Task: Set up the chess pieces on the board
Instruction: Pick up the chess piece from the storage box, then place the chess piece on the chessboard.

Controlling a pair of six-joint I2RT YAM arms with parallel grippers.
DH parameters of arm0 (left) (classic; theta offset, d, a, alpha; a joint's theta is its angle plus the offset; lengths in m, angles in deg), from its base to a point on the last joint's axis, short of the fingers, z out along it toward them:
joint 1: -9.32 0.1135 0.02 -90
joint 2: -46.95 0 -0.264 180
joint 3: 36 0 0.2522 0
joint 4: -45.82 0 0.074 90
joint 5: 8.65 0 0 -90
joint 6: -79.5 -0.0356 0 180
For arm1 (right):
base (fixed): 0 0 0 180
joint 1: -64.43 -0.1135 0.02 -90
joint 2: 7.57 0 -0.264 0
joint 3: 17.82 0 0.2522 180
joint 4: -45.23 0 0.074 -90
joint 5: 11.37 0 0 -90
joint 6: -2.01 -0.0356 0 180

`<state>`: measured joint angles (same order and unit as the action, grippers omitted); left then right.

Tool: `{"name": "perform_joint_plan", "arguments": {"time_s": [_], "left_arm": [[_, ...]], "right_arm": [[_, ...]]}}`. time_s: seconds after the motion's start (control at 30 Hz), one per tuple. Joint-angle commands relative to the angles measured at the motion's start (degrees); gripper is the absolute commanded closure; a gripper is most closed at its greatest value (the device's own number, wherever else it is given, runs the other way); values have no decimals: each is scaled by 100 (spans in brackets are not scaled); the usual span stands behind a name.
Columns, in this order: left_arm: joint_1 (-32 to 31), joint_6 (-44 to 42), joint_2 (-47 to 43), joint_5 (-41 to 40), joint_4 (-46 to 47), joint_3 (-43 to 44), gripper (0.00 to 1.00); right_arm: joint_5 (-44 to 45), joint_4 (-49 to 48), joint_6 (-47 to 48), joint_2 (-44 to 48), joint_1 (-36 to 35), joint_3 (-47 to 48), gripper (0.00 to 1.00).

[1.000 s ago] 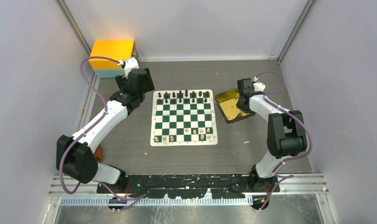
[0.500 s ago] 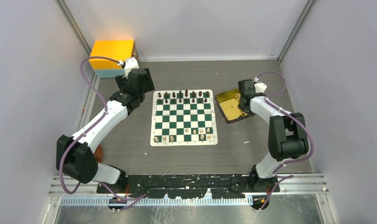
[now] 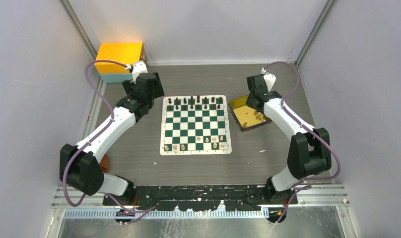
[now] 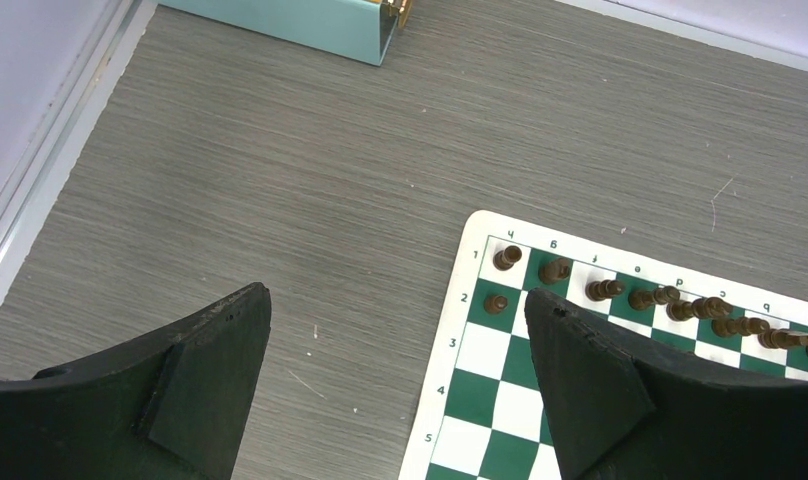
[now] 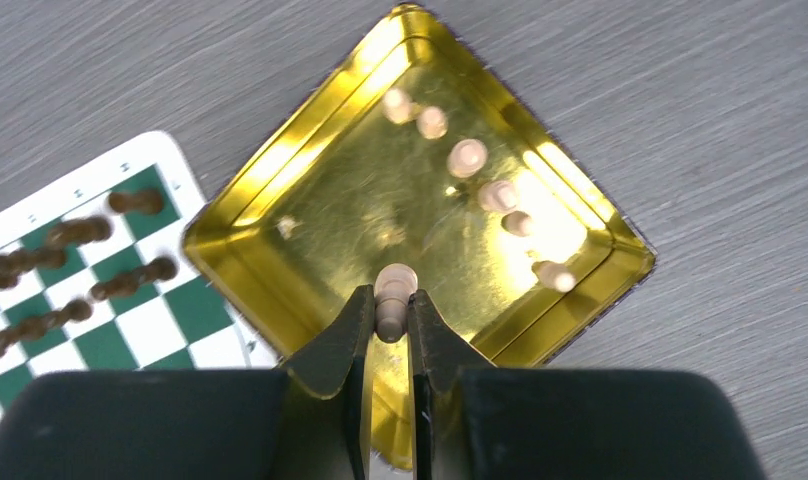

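The green and white board (image 3: 195, 125) lies mid-table. Dark pieces (image 3: 193, 102) stand in its far rows and a few pale pieces (image 3: 198, 143) in its near rows. My right gripper (image 5: 388, 304) is shut on a pale piece (image 5: 393, 293) and holds it above the gold tray (image 5: 310, 215); the gripper also shows in the top view (image 3: 253, 94). Several pale pieces (image 5: 480, 185) lie in the tray. My left gripper (image 4: 400, 330) is open and empty, hovering just left of the board's far left corner (image 4: 480, 240), near the dark pieces (image 4: 620, 292).
An orange box on a teal base (image 3: 120, 60) stands at the far left corner. The gold tray (image 3: 239, 119) lies right of the board. A small red-brown object (image 3: 105, 162) lies near the left arm's base. Walls close in on three sides.
My right gripper has risen and moved toward the far side, still over the tray, with a pale piece in it. The left arm has not moved.
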<state>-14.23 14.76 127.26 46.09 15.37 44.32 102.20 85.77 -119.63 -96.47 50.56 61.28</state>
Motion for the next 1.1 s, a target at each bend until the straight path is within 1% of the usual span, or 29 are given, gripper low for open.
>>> {"name": "perform_joint_plan", "arguments": {"time_s": [0.0, 0.37, 0.67, 0.83, 1.07], "left_arm": [[-18, 66, -265, -15, 50, 50, 2], [-12, 171, -322, 111, -102, 61, 2], [-10, 266, -440, 165, -135, -54, 2], [-18, 276, -494, 178, -157, -98, 2], [-12, 268, -552, 178, -177, -135, 2]], "right_arm": [[-203, 353, 231, 404, -399, 418, 99], [-380, 1350, 365, 800, -2067, 860, 99], [-330, 1769, 308, 584, -3286, 1063, 99], [-254, 1742, 191, 395, -3763, 1031, 100], [-226, 1417, 117, 244, -4045, 708, 100]]}}
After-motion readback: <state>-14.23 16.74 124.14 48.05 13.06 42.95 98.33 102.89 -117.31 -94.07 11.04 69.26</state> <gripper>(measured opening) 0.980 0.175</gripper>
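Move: The pale chess piece is already in the right fingers. The place it is taken to, an empty near-row square third from the board's right edge, lies about 20 cm left of the right hand, 17 cm back and 11 cm below. Just right of that square a pale piece stands some 16 cm left and 16 cm back; a pale pawn is 4 cm beyond the square, and the storage box directly underneath. From the left hand, the square is about 25 cm right, 16 cm back. Keeping its pinch on the pale chess piece, the right hand swings away from over the storage box, some 22 cm left and 15 cm back, to the near row of the board. It climbs about 5 cm on the way, then sinks 2 cm and slows towards the end, while the wrist turns roughly 45 degrees counter-clockwise and tips slightly further down. ##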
